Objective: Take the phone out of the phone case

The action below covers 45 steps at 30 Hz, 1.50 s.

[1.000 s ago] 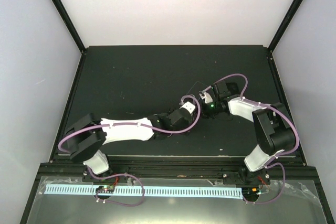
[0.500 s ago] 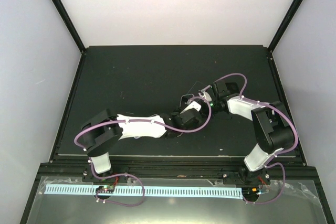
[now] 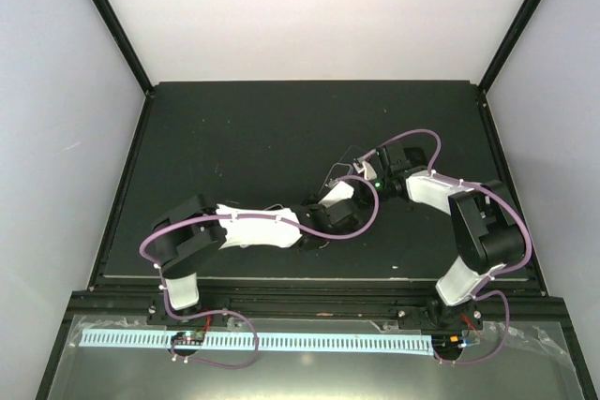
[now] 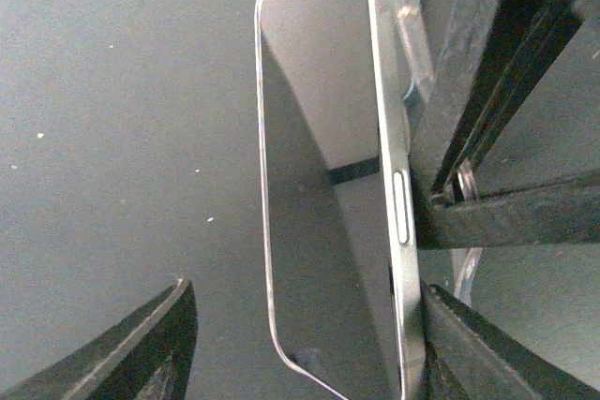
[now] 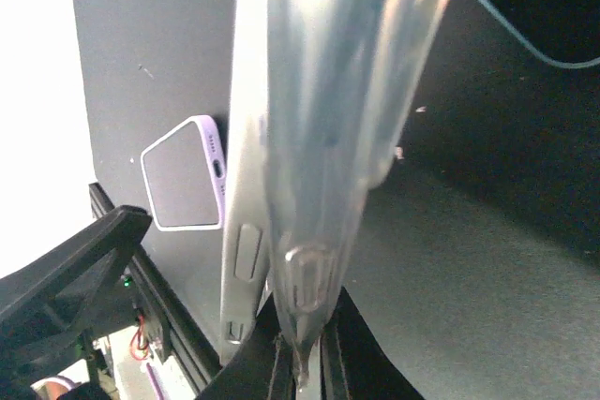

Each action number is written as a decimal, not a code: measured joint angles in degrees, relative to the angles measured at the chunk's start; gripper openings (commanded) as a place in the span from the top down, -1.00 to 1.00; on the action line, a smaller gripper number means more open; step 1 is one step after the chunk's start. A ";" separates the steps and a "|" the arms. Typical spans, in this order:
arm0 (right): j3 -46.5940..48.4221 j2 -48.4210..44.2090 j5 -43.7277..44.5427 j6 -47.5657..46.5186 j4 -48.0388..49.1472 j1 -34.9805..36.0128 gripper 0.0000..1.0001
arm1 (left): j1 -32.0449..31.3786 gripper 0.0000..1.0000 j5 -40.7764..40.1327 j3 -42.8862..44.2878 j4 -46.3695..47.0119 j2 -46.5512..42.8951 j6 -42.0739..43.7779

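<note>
The phone [image 4: 328,231], with a dark screen and a silver frame, stands on edge above the black mat. My left gripper [image 4: 307,292] straddles it. Its right finger [image 4: 487,353] touches the phone's silver edge. Its left finger [image 4: 141,353] stands apart from the phone, so the jaws are open. The clear phone case [image 5: 347,91] is peeled partly off the phone's silver side [image 5: 246,231]. My right gripper [image 5: 305,348] is shut on the case's rim. From above, both grippers meet at mid-table, the left gripper [image 3: 339,186] just left of the right gripper [image 3: 364,171].
The black mat [image 3: 234,138] covers the table, framed by black rails [image 3: 122,185]. White walls stand on three sides. A lavender corner with a port [image 5: 187,175] shows beside the phone in the right wrist view. Purple cables loop over both arms.
My left arm has shifted a little at the phone, and its jaws have narrowed around it. The right gripper has kept its hold on the case and barely moved.
</note>
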 measured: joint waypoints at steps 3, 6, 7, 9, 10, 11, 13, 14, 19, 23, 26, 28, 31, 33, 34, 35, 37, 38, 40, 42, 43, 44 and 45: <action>0.02 0.00 -1.36 0.20 0.52 0.04 0.98 | -0.28 0.15 -1.66 -0.09 -0.76 0.33 -0.17; 0.15 0.00 -2.45 0.22 1.22 0.07 0.98 | -0.92 0.41 -2.43 -0.09 -0.48 0.31 0.55; 0.17 0.00 -2.64 0.17 1.27 0.11 0.98 | -1.09 0.52 -2.47 -0.02 -0.57 0.28 0.96; 0.42 0.02 -2.78 -0.17 1.03 0.24 0.98 | -1.25 0.64 -2.23 0.42 -1.20 0.28 0.98; 0.76 0.09 -2.82 -0.66 0.68 0.22 0.98 | -1.25 0.70 -2.10 0.83 -1.75 0.20 0.85; 1.25 0.22 -2.75 -1.09 0.22 0.22 0.98 | -1.22 0.79 -1.84 1.22 -2.12 0.09 0.83; 2.38 0.57 -2.99 -1.92 -0.81 0.31 0.98 | -1.14 0.94 -1.95 1.60 -2.91 -0.50 0.96; 2.67 0.63 -3.13 -2.21 -1.42 0.39 0.98 | -0.96 0.97 -1.55 1.57 -3.76 -0.90 1.14; 3.06 0.61 -3.54 -3.56 -2.73 0.72 0.98 | -0.61 0.97 0.15 1.20 -5.16 -3.19 1.27; 3.15 0.07 -4.07 -4.61 -2.95 1.09 0.98 | 0.11 0.97 2.32 -0.37 -5.09 -6.01 1.05; 3.48 -0.81 -4.04 -5.70 -3.30 1.68 0.98 | 1.01 0.97 4.48 -2.43 -4.57 -9.53 0.57; 3.96 -1.51 -0.57 -6.51 -3.78 1.99 0.98 | 1.86 0.97 4.63 -3.80 -5.03 -12.35 0.24; 3.78 -1.40 6.01 -8.11 -5.40 -0.42 0.98 | 4.31 0.97 4.15 -6.73 -5.57 -19.08 -0.35; 3.78 -1.40 8.68 -9.07 -5.57 -1.01 0.98 | 5.84 0.97 4.35 -8.00 -5.33 -22.49 -0.48; 3.78 -1.40 9.42 -9.40 -5.68 -0.96 0.98 | 6.67 0.97 4.46 -8.55 -4.98 -23.67 -0.50; 3.78 -1.42 10.14 -9.79 -5.81 -0.96 0.98 | 7.28 0.97 4.57 -9.01 -4.74 -24.37 -0.50; 3.78 -1.60 11.56 -10.69 -6.05 -0.85 0.98 | 8.59 0.97 4.96 -9.84 -3.89 -24.81 -0.26; 3.78 -1.81 12.22 -11.10 -6.23 -0.85 0.98 | 9.42 0.97 5.31 -10.10 -3.52 -24.50 0.09; 3.87 -2.51 13.57 -12.41 -6.88 -1.09 0.98 | 10.95 0.97 5.68 -10.08 -3.21 -22.73 1.16; 4.50 -3.48 14.49 -14.36 -8.02 -1.86 0.98 | 12.26 0.97 5.46 -8.81 -3.89 -19.43 2.08; 5.03 -3.91 14.62 -15.43 -8.52 -2.58 0.98 | 12.70 0.97 5.14 -7.78 -4.26 -17.46 2.58; 5.75 -4.39 14.64 -16.59 -8.98 -3.74 0.98 | 13.09 0.97 4.72 -6.54 -4.59 -15.17 3.15; 6.29 -4.83 14.58 -17.66 -9.07 -5.07 0.98 | 13.53 0.97 4.02 -5.16 -4.90 -12.74 3.96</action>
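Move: My open left fingers already straddle the near end of the phone in the clear case, whose middle lies about 4 cm ahead and 2 cm right, level with my hand. On the table, roughly 9 cm below my left hand, lie the purple phone, 12 cm back and 15 cm left, and the teal-edged phone, 4 cm ahead and 7 cm right. My right hand pinches the case, with the cased phone's middle some 3 cm to its left and 1 cm above. I shut my left fingers on the phone's near end and ease up while my right hand keeps pinching the case and creeps left and up with it. Then I pull the left hand quickly up and left, about 9 cm left in all, before sinking it forward; my right hand swings some 7 cm right and 5 cm forward with the case, turning some 25 degrees. ##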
